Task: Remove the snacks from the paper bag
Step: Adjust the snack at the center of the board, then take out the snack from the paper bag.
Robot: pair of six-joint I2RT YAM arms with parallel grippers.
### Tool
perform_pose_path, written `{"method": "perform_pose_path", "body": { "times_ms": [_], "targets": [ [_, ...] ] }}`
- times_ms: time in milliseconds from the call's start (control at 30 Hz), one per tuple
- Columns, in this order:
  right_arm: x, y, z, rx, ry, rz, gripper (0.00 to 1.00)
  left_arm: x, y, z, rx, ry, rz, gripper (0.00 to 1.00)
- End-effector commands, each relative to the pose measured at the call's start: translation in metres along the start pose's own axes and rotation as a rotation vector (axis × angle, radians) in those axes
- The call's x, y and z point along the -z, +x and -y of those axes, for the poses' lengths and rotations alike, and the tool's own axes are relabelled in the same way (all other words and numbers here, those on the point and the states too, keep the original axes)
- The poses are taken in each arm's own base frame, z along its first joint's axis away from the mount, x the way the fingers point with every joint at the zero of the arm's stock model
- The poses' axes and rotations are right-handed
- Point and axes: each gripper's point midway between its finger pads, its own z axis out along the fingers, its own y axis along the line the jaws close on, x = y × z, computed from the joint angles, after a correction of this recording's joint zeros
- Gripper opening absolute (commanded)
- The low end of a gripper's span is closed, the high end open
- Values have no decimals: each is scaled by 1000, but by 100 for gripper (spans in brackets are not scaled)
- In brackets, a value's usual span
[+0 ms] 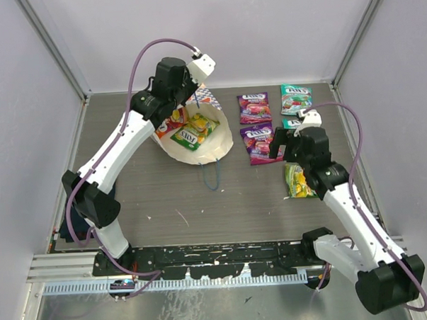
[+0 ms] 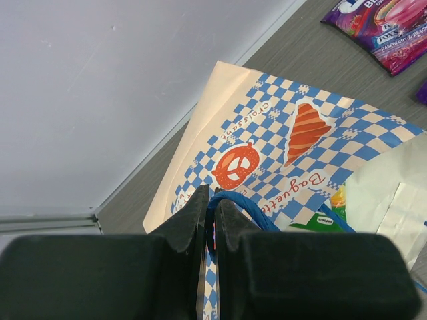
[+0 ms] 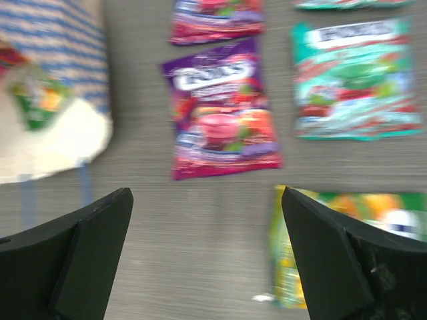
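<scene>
The paper bag (image 1: 211,142) lies on the table with its mouth held up. Inside it show a yellow-green snack (image 1: 191,132) and an orange-red one (image 1: 172,123). My left gripper (image 1: 195,97) (image 2: 212,200) is shut on the bag's blue cord handle (image 2: 250,207) at the far rim. To the right, on the table, lie two purple snacks (image 1: 254,107) (image 1: 259,144), two teal ones (image 1: 296,98) and a yellow-green one (image 1: 297,181). My right gripper (image 1: 282,151) (image 3: 207,193) hangs open and empty above the table, the yellow-green packet (image 3: 347,227) under its right finger.
The bag's other blue handle (image 1: 213,175) trails on the table toward me. A dark blue cloth (image 1: 66,229) sits by the left arm's base. Grey walls close in the table at the left, back and right.
</scene>
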Motion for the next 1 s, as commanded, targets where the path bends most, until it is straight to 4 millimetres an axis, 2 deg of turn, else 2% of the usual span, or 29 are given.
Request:
{"method": "perform_pose_path", "body": {
  "times_ms": [0, 33, 67, 100, 200, 300, 400, 500, 600, 733, 833, 967],
  "targets": [
    [8, -43, -94, -502, -498, 173, 100, 16, -29, -16, 20, -38, 91, 8],
    [6, -39, -108, -601, -565, 158, 100, 16, -28, -16, 21, -37, 89, 9],
    [5, -27, -125, -677, -621, 136, 100, 15, -28, -16, 21, -38, 88, 9],
    [4, -25, -138, -709, -643, 144, 100, 15, -29, -17, 23, -40, 87, 8],
    [2, -23, -175, -702, -582, 162, 98, 16, -30, -18, 27, -43, 89, 8],
    [2, -27, -212, -771, -589, 198, 89, 17, -30, -18, 27, -43, 92, 8],
    [-13, -25, -241, -838, -553, 186, 86, 18, -30, -18, 27, -44, 93, 8],
    [-42, -16, -263, -853, -482, 150, 83, 20, -30, -19, 26, -48, 97, 8],
    [-72, -9, -283, -855, -442, 122, 75, 21, -31, -19, 27, -48, 104, 8],
    [-110, 0, -311, -773, -362, 84, 73, 20, -32, -18, 28, -42, 109, 8],
    [-132, 8, -321, -759, -311, 85, 73, 20, -32, -18, 28, -43, 109, 8],
    [-154, 28, -318, -723, -198, 71, 75, 20, -32, -18, 25, -43, 109, 8]
  ]
}}
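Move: The green snack packet inside the paper bag is about 35 cm to the left of my right hand, 14 cm ahead and some 15 cm lower. The red packet beside it lies about 8 cm farther left and 5 cm farther out. On the board, the lower purple packet is roughly 10 cm left of my right hand and 8 cm ahead, the yellow-green one about 5 cm right and 5 cm back. From my left hand, the green packet is almost straight below, some 28 cm down and 3 cm back. I swing my empty right hand fast to the left, about 33 cm, past the lower purple packet to the bag's mouth, then reach some 10 cm forward and down towards the green packet. On the way I roll the wrist some 45 degrees, left side up, and narrow the wide-open fingers by about a quarter. My left hand stays put, keeping its hold on the blue handle. ##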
